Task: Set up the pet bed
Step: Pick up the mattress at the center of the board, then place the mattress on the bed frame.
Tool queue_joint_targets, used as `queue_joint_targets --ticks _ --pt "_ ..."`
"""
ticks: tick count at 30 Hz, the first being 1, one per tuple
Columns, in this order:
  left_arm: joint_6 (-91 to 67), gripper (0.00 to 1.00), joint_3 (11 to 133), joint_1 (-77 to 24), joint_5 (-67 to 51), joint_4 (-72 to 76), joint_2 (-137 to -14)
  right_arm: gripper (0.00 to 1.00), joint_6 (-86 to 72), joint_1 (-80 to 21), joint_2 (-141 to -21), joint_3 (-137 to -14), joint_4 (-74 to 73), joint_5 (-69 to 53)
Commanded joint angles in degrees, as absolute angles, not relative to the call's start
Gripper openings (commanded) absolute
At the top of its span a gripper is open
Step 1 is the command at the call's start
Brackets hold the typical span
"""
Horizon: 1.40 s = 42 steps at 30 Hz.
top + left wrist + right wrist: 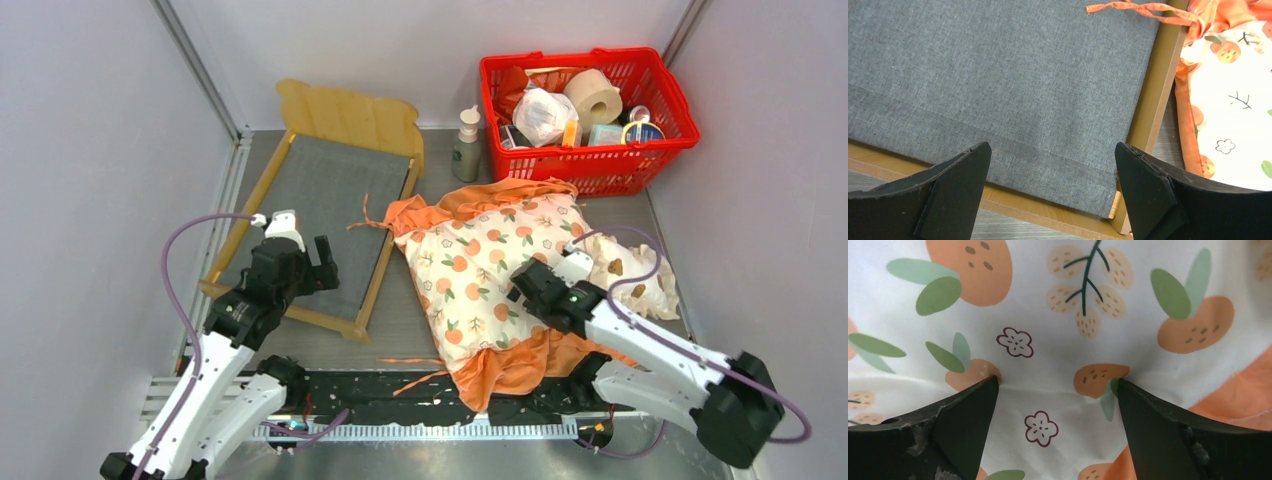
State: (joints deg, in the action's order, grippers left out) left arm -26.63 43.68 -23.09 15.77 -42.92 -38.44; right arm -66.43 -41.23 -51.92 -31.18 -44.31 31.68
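The pet bed [318, 195] lies at the left, a light-wood frame with a wavy headboard [348, 112] at the far end and a bare dark-grey base [998, 75]. My left gripper [300, 252] hovers over its near right corner, open [1050, 147] with nothing between the fingers. The cream orange-print cushion [480, 260] lies on the table right of the bed, one orange tie [1138, 7] draped over the bed's side rail. My right gripper [525, 285] is open [1058, 382], both fingertips pressed onto the cushion's fabric [1063, 315].
A small cream frilled pillow with brown spots [640, 285] lies right of the cushion, partly under my right arm. A red basket [655, 135] full of items stands at the back right, a pump bottle [466, 145] beside it. Grey walls close in both sides.
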Motion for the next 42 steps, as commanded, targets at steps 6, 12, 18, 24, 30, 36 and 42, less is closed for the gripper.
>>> queue_joint_targets --ticks 6,12,18,24,30,36,42 --pt "-25.94 0.99 46.58 -22.76 15.18 -41.80 -38.98 0.08 -61.22 -41.35 -61.94 -34.61 -30.67 34.94" --pt "-26.10 0.99 48.46 -22.79 20.04 -44.26 -38.59 0.05 -49.17 -44.83 -52.84 -41.84 -29.31 34.79" --pt "-31.12 0.99 55.33 -21.89 38.12 -50.82 -40.02 0.05 -44.00 -49.33 -53.74 -56.68 -31.80 31.27" --pt "-32.37 0.99 65.58 -18.99 43.69 -51.88 -37.75 0.05 -39.35 -51.81 -59.76 -71.08 -30.38 28.16" --pt "-26.05 0.99 73.05 -18.99 36.65 -48.70 -34.33 0.05 -28.29 -54.37 -66.99 -85.74 -24.08 21.96" --pt "-24.14 0.97 77.35 -18.98 35.90 -50.26 -31.94 0.05 -19.55 -55.66 -74.11 -96.68 -14.49 11.07" --pt "-22.93 0.97 81.18 -19.05 37.12 -51.68 -29.74 0.05 -15.65 -56.51 -84.32 -106.74 -4.90 -4.03"
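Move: The right hand hangs open just above the middle of the mattress, whose centre is about 3 cm ahead, 2 cm to the left and 4 cm below. From that hand the pet bed's grey board lies some 33 cm left and 12 cm farther out, the small cream pillow about 18 cm right and 4 cm ahead, and the bottle roughly 26 cm ahead and 9 cm left. From the left hand, the mattress centre is about 28 cm right, 3 cm back and 16 cm below. The right fingers close on the mattress cover near its middle as the hand dips about 2 cm and eases forward, pinching a fold. Keeping hold, they lift it some 44 cm while carrying it about 25 cm left towards the bed, the wrist tipping up and swinging counter-clockwise, each roughly 50 degrees. The open left hand then rises, shifting left and slightly back. ##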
